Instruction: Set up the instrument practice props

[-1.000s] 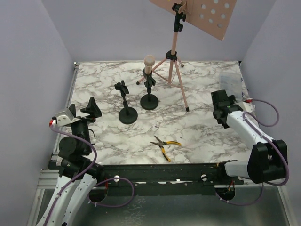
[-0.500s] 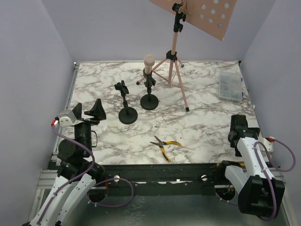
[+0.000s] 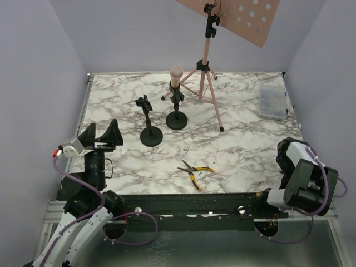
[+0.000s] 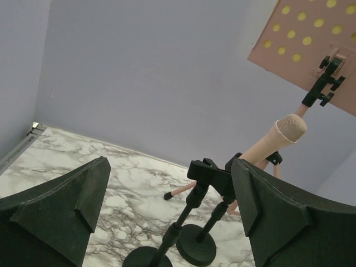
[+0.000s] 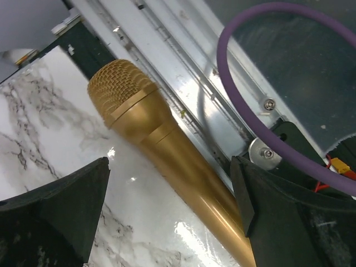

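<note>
The pink tripod music rack stands at the back, its perforated desk high up. A pink microphone sits upright in one black round-based holder. The other holder stands empty beside it. My left gripper hangs open near the table's left side, facing both holders, with nothing between its fingers. A gold microphone lies on the marble along the metal edge rail. My right gripper is open above it, one finger on each side, apart from it. In the top view my right arm hides this microphone.
Yellow-handled pliers lie near the table's front middle. A clear plastic compartment box sits at the right edge. Lilac walls close in the left, back and right. A purple cable loops beside the rail by the right gripper.
My right arm has swung back from beside the clear box to the table's near right corner, over the gold microphone. The left arm has drawn back a little toward the near edge.
</note>
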### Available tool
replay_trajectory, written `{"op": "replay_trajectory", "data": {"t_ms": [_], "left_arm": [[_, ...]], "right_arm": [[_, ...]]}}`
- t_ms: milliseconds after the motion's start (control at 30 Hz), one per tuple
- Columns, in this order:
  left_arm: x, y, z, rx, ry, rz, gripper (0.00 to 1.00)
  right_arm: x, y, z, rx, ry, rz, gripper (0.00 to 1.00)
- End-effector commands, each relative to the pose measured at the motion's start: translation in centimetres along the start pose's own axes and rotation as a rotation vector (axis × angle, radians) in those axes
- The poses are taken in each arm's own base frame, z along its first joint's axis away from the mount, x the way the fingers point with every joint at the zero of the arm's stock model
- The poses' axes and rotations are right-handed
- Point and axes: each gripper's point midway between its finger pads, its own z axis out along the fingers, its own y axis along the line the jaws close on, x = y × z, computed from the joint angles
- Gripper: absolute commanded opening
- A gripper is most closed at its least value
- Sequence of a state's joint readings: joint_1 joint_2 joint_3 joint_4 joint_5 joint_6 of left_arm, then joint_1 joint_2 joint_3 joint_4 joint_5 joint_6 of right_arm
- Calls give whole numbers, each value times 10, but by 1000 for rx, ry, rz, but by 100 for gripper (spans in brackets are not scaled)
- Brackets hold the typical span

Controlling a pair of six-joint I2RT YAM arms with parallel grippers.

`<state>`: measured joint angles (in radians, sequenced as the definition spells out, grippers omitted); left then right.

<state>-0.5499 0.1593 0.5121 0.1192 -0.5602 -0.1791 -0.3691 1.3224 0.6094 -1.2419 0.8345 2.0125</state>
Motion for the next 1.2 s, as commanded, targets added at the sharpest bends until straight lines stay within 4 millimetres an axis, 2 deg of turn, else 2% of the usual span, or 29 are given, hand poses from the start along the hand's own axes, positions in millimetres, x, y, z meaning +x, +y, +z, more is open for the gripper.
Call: {"op": "replay_trajectory", "data": {"t_ms": [0, 167, 433, 533, 700, 733, 800, 833, 967, 1100, 1167], "left_arm": [[-9, 2, -3, -6, -29, -14, 99], [-7, 3, -2, -14, -25, -3, 99], [-1, 3, 0, -20, -10, 20, 99], [1, 3, 0, -23, -3, 28, 99], [3, 3, 1, -25, 5, 42, 99], [3, 3, 2, -29, 4, 43, 99], [3, 4, 2, -33, 2, 47, 99], [4, 4, 2, -32, 4, 48, 99], [6, 1, 3, -20, 9, 52, 99], [6, 0, 2, -14, 12, 54, 99], [7, -2, 2, -6, 13, 51, 99]], "right_arm": [[-12, -8, 2, 84, -4, 43, 95], [-10, -10, 15, 153, 44, 45, 93], [3, 21, 31, 27, 158, -48, 98], [9, 22, 38, 64, 201, -105, 99], [12, 24, 41, 122, 203, -161, 92], [13, 24, 42, 136, 200, -170, 90], [15, 21, 43, 163, 205, -180, 70], [16, 21, 43, 169, 206, -180, 64], [13, 18, 42, 151, 198, -145, 58], [9, 19, 40, 122, 190, -114, 45], [6, 16, 39, 125, 181, -87, 42]]}}
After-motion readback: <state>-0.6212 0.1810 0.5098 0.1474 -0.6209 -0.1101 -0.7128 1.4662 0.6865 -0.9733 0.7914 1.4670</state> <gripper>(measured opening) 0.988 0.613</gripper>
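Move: The gold microphone lies along the table's front edge, head to the right; its middle is about 1 cm back from my right hand, level left to right, and 3 cm below. The front rail is roughly 5 cm back and 4 cm lower. The plastic box stands some 36 cm ahead and 5 cm to the left. From my left hand the microphone is about 15 cm back, 74 cm right and 35 cm below. With fingers open and straddling the gold microphone, I ease my right hand back nearly 2 cm, then swing it right and a little forward while sinking, following the handle towards the head, about 4 cm right and 2 cm down in all. The wrist tips some 15 degrees, its left side rising. There I stop and close the fingers partway, pinching the microphone just below the mesh head. ##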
